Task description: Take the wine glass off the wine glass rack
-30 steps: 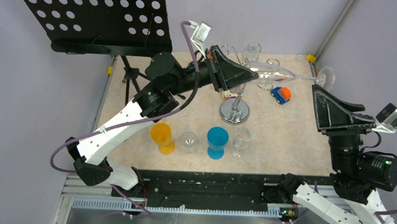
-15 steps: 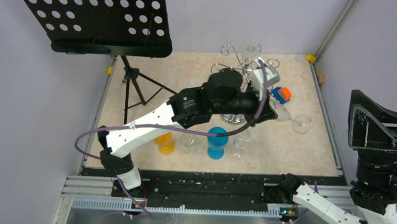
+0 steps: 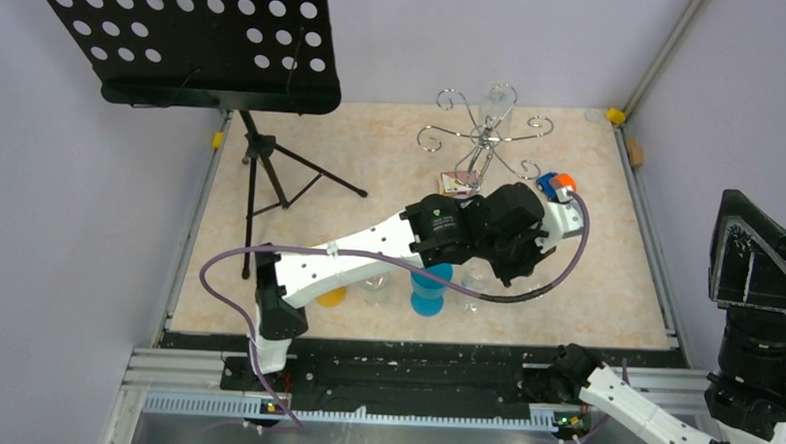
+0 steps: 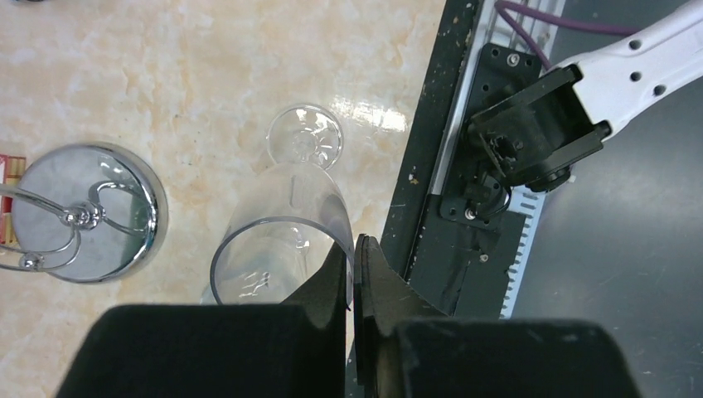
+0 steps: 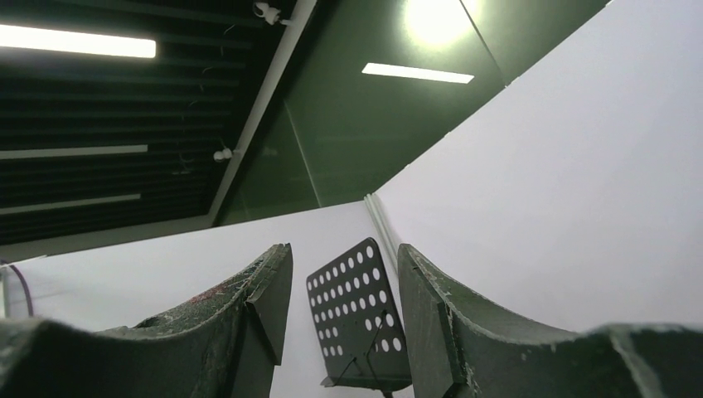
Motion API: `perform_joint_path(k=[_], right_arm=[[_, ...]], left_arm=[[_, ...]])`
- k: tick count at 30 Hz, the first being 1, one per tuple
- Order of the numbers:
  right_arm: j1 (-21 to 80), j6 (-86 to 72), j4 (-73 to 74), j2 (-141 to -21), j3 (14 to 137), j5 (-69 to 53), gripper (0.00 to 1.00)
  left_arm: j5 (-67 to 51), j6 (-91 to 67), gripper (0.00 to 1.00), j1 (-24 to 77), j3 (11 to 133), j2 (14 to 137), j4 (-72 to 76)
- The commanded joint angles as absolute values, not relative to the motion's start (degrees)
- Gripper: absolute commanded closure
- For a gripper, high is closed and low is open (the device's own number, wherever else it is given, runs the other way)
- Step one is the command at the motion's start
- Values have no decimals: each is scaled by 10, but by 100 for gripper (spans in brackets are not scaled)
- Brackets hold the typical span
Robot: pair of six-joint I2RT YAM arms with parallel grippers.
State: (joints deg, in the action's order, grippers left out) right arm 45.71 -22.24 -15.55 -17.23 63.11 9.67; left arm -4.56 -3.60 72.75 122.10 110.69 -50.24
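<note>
The clear wine glass (image 4: pixel 278 240) hangs bowl-up off the rack, one jaw inside its rim and one outside, with my left gripper (image 4: pixel 354 259) shut on the rim. Its round foot (image 4: pixel 305 137) is low over the table near the front edge; I cannot tell whether it touches. The wine glass rack's shiny disc base (image 4: pixel 83 211) stands just beside it. From above, the rack's curled arms (image 3: pixel 486 136) show behind my left arm, which hides the held glass. My right gripper (image 5: pixel 344 307) is open and empty, raised at the far right (image 3: pixel 763 263), pointing upward.
A blue cup (image 3: pixel 429 289), an orange cup (image 3: pixel 331 295) and two clear tumblers (image 3: pixel 374 281) (image 3: pixel 477 279) stand in a row under the left arm. A toy car (image 3: pixel 556 184), a small box (image 3: pixel 458 183) and the black music stand (image 3: pixel 192 33) lie further back. The black front rail (image 4: pixel 431 166) runs close by.
My left arm took the wine glass over from the right gripper, swung it upright and brought it down toward the front of the table. The right arm drew back rightward and tilted up.
</note>
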Motion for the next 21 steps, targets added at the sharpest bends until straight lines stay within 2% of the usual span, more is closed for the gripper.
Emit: perform_joint_path(k=[1,21], right_arm=[[460,-211,-139,-163,635,118,49],[459,-216,-119,-157,629,134,50]], left_arm=[[-34,-5,100,741,1260,1134,-514],[-22,53,100,753,1316,1213,-594]])
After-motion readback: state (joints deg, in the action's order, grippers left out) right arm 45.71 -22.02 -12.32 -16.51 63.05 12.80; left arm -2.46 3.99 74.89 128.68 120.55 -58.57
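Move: The clear wine glass is held by its rim in the left fingers, foot downward. Its spot on the table lies about 3 cm ahead of the left hand, 2 cm to its right and 27 cm below. The last clear glass stands some 8 cm to the hand's left, the blue glass about 17 cm, both 3 cm ahead; the rack's base is roughly 20 cm ahead, 7 cm left. From the right hand that spot is around 12 cm ahead, 9 cm left and 60 cm down. The clear wine glass goes foot first towards the open table at the right end of the row of glasses. The left hand lowers it almost straight down, about 6 cm, slowing to a stop, while the wrist tips the fingers some 15 degrees more steeply downward to bring it upright. The fingers keep their pinch on the rim. ##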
